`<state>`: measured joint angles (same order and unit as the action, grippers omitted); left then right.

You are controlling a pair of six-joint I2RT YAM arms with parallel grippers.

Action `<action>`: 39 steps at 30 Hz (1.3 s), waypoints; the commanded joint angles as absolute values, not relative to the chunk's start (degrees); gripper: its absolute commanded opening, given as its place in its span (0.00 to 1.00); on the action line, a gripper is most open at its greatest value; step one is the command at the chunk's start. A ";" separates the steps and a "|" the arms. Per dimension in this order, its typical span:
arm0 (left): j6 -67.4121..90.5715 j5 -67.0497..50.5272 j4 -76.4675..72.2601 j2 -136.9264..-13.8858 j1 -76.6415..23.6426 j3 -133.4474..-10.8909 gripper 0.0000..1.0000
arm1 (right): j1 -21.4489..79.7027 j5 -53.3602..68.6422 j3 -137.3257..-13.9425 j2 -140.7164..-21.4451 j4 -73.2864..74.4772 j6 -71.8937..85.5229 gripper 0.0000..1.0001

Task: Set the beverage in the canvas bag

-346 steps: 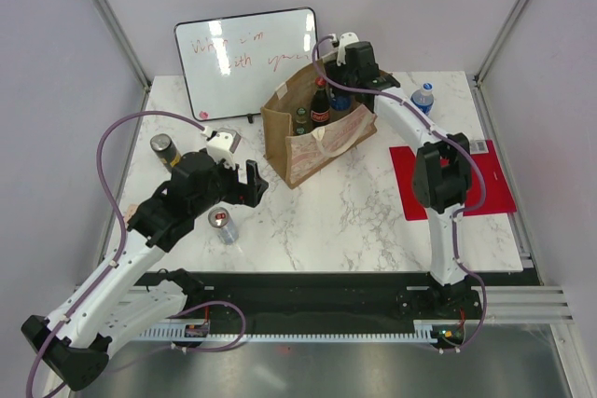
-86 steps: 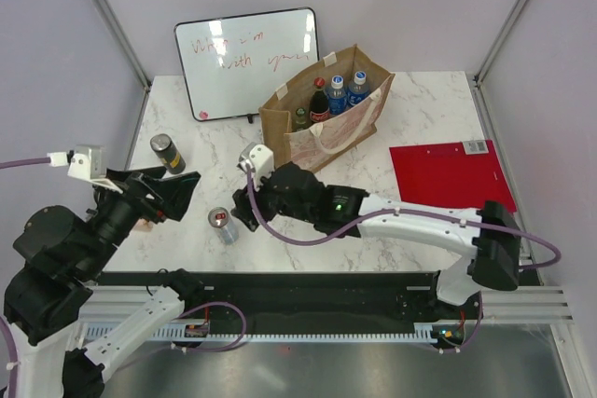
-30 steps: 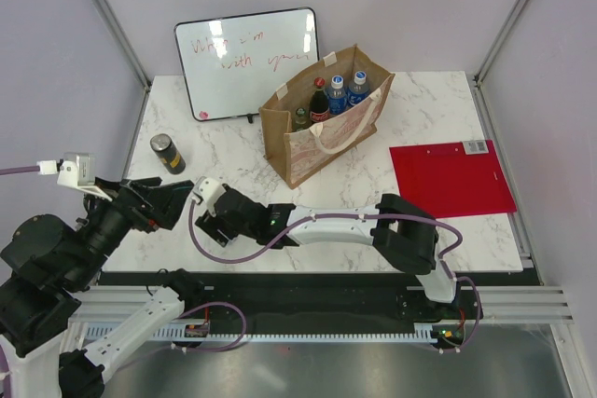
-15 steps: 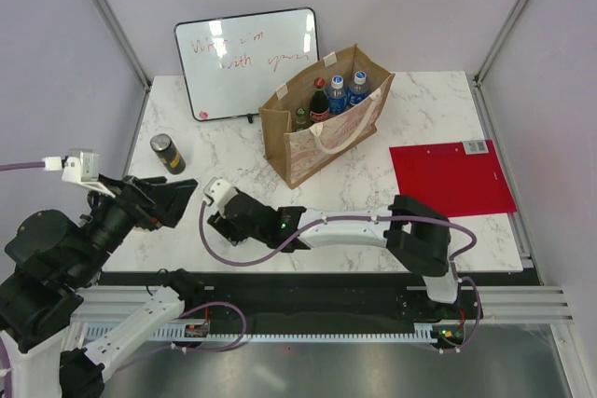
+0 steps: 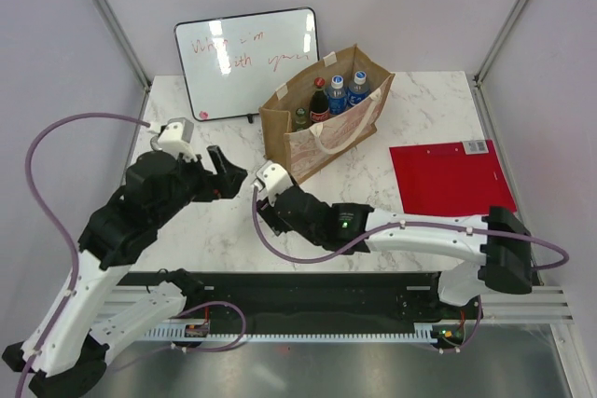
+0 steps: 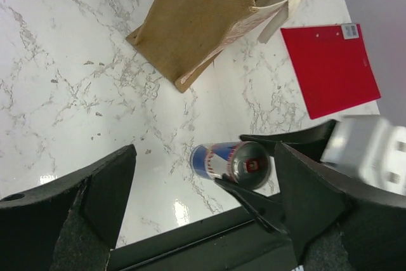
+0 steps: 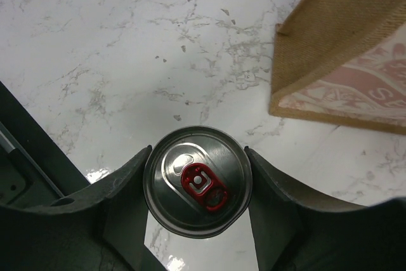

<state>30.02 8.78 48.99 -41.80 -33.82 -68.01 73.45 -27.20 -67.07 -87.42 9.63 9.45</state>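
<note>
The canvas bag (image 5: 322, 132) stands upright at the back centre of the marble table, with several bottles (image 5: 320, 104) inside. My right gripper (image 5: 268, 200) is shut on a blue-and-silver can with a red tab (image 7: 198, 181), in front and to the left of the bag. The can also shows in the left wrist view (image 6: 231, 162), upright between the right gripper's fingers. The bag's near corner is at the upper right of the right wrist view (image 7: 355, 49). My left gripper (image 5: 230, 174) is open and empty, just left of the can. The jaws stand wide apart.
A whiteboard with red writing (image 5: 247, 58) leans behind the bag. A red folder (image 5: 451, 177) lies on the table at the right, also in the left wrist view (image 6: 330, 68). The dark can seen earlier at the left is hidden under my left arm.
My right gripper has carried the can right and back toward the bag. My left arm has swung in from the left edge over the table and now covers the dark can.
</note>
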 commanded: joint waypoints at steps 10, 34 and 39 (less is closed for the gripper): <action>21.27 5.90 35.51 -58.26 -31.82 -64.95 0.96 | 68.56 -28.21 -79.79 -76.46 29.25 10.37 0.13; 14.68 1.14 32.34 -57.39 -28.39 -56.95 0.95 | 48.08 -22.50 -126.73 -99.40 41.31 0.61 0.00; 14.68 -1.31 32.17 -57.74 -28.39 -56.43 0.95 | 41.93 -21.89 -129.46 -103.26 40.17 -0.97 0.00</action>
<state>16.91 1.76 34.72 -58.24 -28.36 -56.80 45.34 -21.98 -125.03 -101.97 44.16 1.48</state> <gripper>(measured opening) 0.950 0.621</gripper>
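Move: The right hand already holds the soda can clear of the table. The canvas bag's open top lies about 26 cm ahead of this hand, 14 cm right and some 4 cm higher. Inside, the green-capped bottle stands about 21 cm ahead and 8 cm right, and the cola bottle about 27 cm ahead and 13 cm right, their middles roughly 5 cm below the hand. From the left hand, the bag's open top is about 25 cm ahead, 20 cm right and 7 cm lower. Keeping its grip round the soda can, the right hand first swings right while climbing, rises steeply, then sweeps forward and further right over the near-left end of the canvas bag, ending some 20 cm higher and 19 cm farther out, turned roughly 20 degrees clockwise. Meanwhile the empty left hand, fingers still wide open, comes forward and down by about 11 cm towards the bag's near-left side and halts short of it. ##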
